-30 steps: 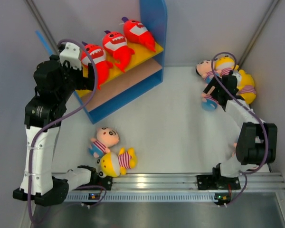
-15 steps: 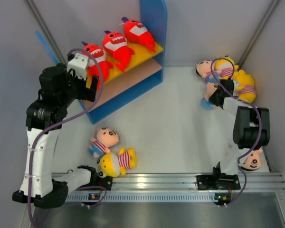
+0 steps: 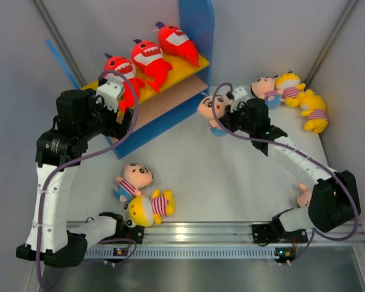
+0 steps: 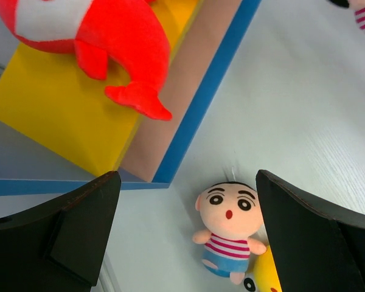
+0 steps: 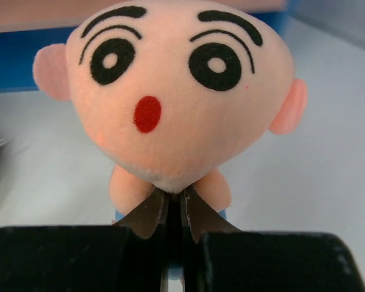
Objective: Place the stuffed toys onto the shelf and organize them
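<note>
The shelf [image 3: 198, 27] stands at the back left. Three red sharks [image 3: 149, 58] lie in a row on its yellow top board [image 3: 181, 68]. My right gripper [image 3: 226, 115] is shut on a pink-faced doll [image 3: 208, 108], pinched just under the chin in the right wrist view [image 5: 176, 91], beside the shelf's right end. My left gripper [image 3: 118, 120] hangs open by the shelf's left end. In the left wrist view, its fingers [image 4: 73, 225] frame a pink-faced doll [image 4: 228, 222] on the table, with a shark's tail [image 4: 128, 67] above.
A pink-faced doll [image 3: 134, 178] and a yellow doll [image 3: 151, 207] lie near the left arm's base. Another pink-faced doll [image 3: 264, 88] and two yellow dolls [image 3: 290, 81] [image 3: 314, 114] lie at the back right. A further doll [image 3: 303, 196] shows partly behind the right arm.
My right gripper shut on a pink-faced doll at the back-right pile and carried it left to the shelf's right end. My left gripper, still open, drew slightly away from the leftmost shark.
</note>
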`<action>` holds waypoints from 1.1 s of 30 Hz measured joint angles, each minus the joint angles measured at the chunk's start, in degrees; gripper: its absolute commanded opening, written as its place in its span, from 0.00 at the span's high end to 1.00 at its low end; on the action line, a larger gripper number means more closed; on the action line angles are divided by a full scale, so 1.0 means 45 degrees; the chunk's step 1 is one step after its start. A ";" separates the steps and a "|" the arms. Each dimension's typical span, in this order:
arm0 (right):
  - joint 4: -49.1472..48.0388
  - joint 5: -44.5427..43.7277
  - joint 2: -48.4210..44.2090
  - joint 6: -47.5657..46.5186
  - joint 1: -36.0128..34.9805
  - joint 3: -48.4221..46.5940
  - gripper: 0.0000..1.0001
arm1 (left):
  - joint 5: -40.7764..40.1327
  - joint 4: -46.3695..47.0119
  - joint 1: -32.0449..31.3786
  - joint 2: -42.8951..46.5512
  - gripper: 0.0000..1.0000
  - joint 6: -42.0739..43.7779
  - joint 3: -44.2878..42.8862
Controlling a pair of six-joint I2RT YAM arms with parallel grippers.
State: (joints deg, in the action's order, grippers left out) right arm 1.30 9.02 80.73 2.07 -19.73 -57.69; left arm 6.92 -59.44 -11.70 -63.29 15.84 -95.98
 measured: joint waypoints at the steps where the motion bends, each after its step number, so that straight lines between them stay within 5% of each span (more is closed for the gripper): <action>1: -0.0102 0.0544 -0.0272 -0.0461 -0.0816 -0.0175 1.00 | 0.0131 -0.0063 0.0000 0.0010 0.01 0.0029 0.0131; 6: 0.0165 0.2161 0.0131 -0.1846 -0.2161 -0.2302 1.00 | 0.0714 -0.0204 0.0005 0.0029 0.01 0.0029 0.0860; 18: 0.0733 0.2613 0.1846 -0.2798 -0.6198 -0.5071 1.00 | 0.3900 -0.0369 0.0010 -0.0136 0.01 -0.0452 0.1137; 25: 0.0811 0.3084 0.2608 -0.2739 -0.7203 -0.6212 1.00 | 0.3531 -0.0369 0.0049 -0.0646 0.01 -0.0675 0.1093; 29: 0.0855 0.3415 0.2628 -0.2676 -0.7354 -0.6212 1.00 | 0.3235 -0.0384 0.0068 -0.0806 0.35 -0.0908 0.1093; 30: 0.0860 0.3473 0.2628 -0.2662 -0.7359 -0.6212 1.00 | 0.3235 -0.0389 0.0068 -0.0826 0.56 -0.0952 0.1093; 33: 0.0811 0.3628 0.2628 -0.2657 -0.7368 -0.6212 1.00 | 0.3458 -0.0423 0.0029 -0.0826 0.92 -0.1039 0.1093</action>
State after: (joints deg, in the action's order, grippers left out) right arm 4.95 25.34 92.55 -9.89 -52.88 -85.65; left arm 22.48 -61.34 -11.57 -67.00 11.16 -91.07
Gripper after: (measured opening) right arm 0.035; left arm 0.307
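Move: The boy toy hangs in the right gripper, about 13 cm ahead of the open left gripper, 38 to its right and 19 below; from the right hand, the left gripper is therefore 13 back, 38 left and 19 higher. Near the left hand, the leftmost red shark lies on the shelf some 17 ahead, 2 left and 6 below, the middle shark 23 ahead and 9 right, while the striped-shirt toy lies 5 back, 2 right and 34 below. Keeping its pinch on the toy just under the head, the right hand swings it fast to the left, some 27 cm, with about 15 cm back and 12 cm up, turning roughly 50 degrees counter-clockwise and easing to a stop in front of the shelf beside the left gripper. The left hand meets it by sinking and shifting right about 5 cm each, tipping slightly further down, and only near the end closes its wide-open fingers most of the way, pinching the near side of the toy's head. ##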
